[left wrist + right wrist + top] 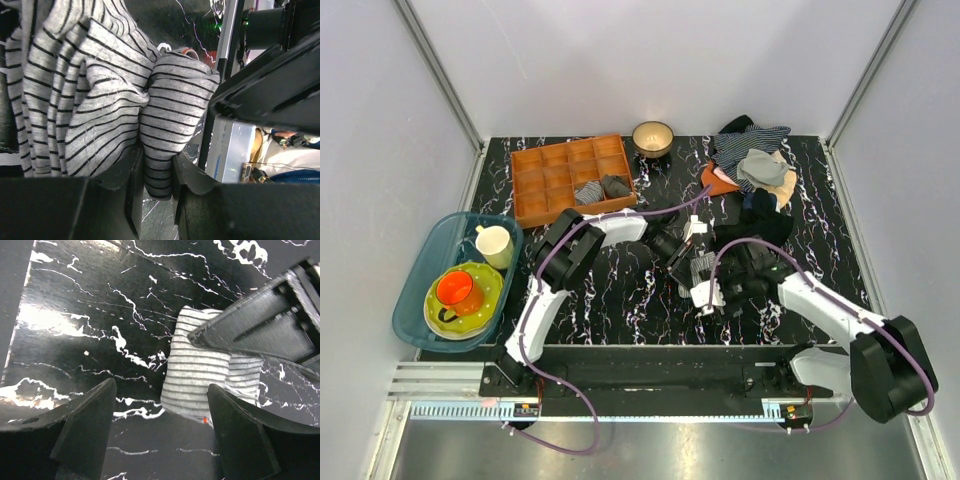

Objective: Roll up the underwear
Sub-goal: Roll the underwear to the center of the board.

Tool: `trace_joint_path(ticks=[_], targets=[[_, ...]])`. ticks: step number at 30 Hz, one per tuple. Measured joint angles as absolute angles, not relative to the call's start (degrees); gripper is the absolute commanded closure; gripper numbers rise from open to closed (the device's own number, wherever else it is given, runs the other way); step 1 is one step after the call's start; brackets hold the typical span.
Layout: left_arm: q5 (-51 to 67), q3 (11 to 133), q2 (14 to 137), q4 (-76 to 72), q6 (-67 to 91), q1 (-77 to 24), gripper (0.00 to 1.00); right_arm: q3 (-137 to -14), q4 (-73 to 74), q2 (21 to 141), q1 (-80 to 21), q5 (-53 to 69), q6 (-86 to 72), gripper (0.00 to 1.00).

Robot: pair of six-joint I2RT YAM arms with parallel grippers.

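Observation:
The underwear [703,267], white cloth with thin grey stripes, lies bunched in a small roll on the black marbled table between my two grippers. In the left wrist view a thick fold of the underwear [175,100] hangs down between the jaws of my left gripper [157,170], and both pads press its sides. My right gripper [160,430] stands wide open at the roll [195,375], with part of it showing between its fingers. A small orange-red tag [205,418] shows at the roll's lower edge, close to the right finger. From above, the right gripper [715,295] sits to the right of the roll.
An orange divided tray [570,175] at the back left holds rolled garments. A bowl [652,138] stands to the right of it. A pile of clothes [755,165] and a black cloth [755,225] lie at the back right. A blue bin [420,290] with a cup and plates is at the left.

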State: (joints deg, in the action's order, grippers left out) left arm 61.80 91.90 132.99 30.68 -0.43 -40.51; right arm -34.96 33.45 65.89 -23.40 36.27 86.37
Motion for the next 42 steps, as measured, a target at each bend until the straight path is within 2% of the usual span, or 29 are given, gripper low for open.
trace_joint_path(ticks=[7,11,12,13,16,19,23,28,34,37,42], targets=[[61.93,93.69,134.13,32.86,1.43,-40.32,0.69,-32.14,21.39,72.42,-29.50,27.51,86.39,0.22],[61.30,93.51,134.10,32.62,2.02,-40.23,0.63,-31.86,16.62,74.28,-30.46,24.82,86.13,0.31],[61.25,93.01,133.86,31.99,2.57,-40.18,0.61,-31.83,15.75,74.63,-30.57,24.36,86.04,0.39],[61.12,92.55,133.56,31.40,2.96,-40.14,0.54,-31.86,14.98,75.05,-30.70,23.83,85.89,0.43],[59.37,87.79,129.93,26.22,5.32,-39.90,0.41,-32.08,12.53,76.82,-30.81,21.80,85.23,0.59],[54.81,79.68,123.15,18.81,7.68,-39.86,0.38,-33.65,12.08,78.52,-30.85,20.62,83.44,0.69],[46.15,64.01,110.56,7.46,10.52,-36.58,0.36,-36.75,14.96,80.55,-30.76,20.51,80.44,0.72],[38.44,47.79,96.71,-6.70,9.91,-33.34,0.33,-46.72,26.28,86.94,-28.71,24.49,76.40,0.73],[34.63,29.69,85.10,-23.05,2.48,-39.68,0.30,-62.54,45.78,99.70,-22.98,34.81,74.39,0.73],[33.26,27.81,84.75,-25.41,-1.96,-44.64,0.29,-69.01,54.22,106.19,-20.80,39.29,74.59,0.73],[30.39,31.59,87.39,-26.65,-7.07,-48.53,0.27,-75.57,65.45,114.28,-18.28,45.36,74.72,0.73]])
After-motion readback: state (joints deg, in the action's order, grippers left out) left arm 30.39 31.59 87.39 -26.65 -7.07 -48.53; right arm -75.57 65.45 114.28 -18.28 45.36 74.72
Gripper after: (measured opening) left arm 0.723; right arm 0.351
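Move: The left hand still pinches the rolled back edge of the underwear; the bundle's middle lies roughly 2 cm ahead and 3 cm to its right, at about fingertip height. From the open right hand, that middle is some 4 cm ahead, 5 cm left and 4 cm below. The black cloth lies about 14 cm ahead and 5 cm to the right of the right hand. The compartment box stands around 21 cm ahead and 26 cm left of the left hand. Forward about 5 cm and down onto the right end of the underwear's roll goes the right hand, pinching it there, then rolling its wrist forward some 60 degrees while easing slightly back. The left hand first holds, then opens, lets go and withdraws left and up about 10 cm, unwinding its wrist, before swinging back towards the base and partly right again. ##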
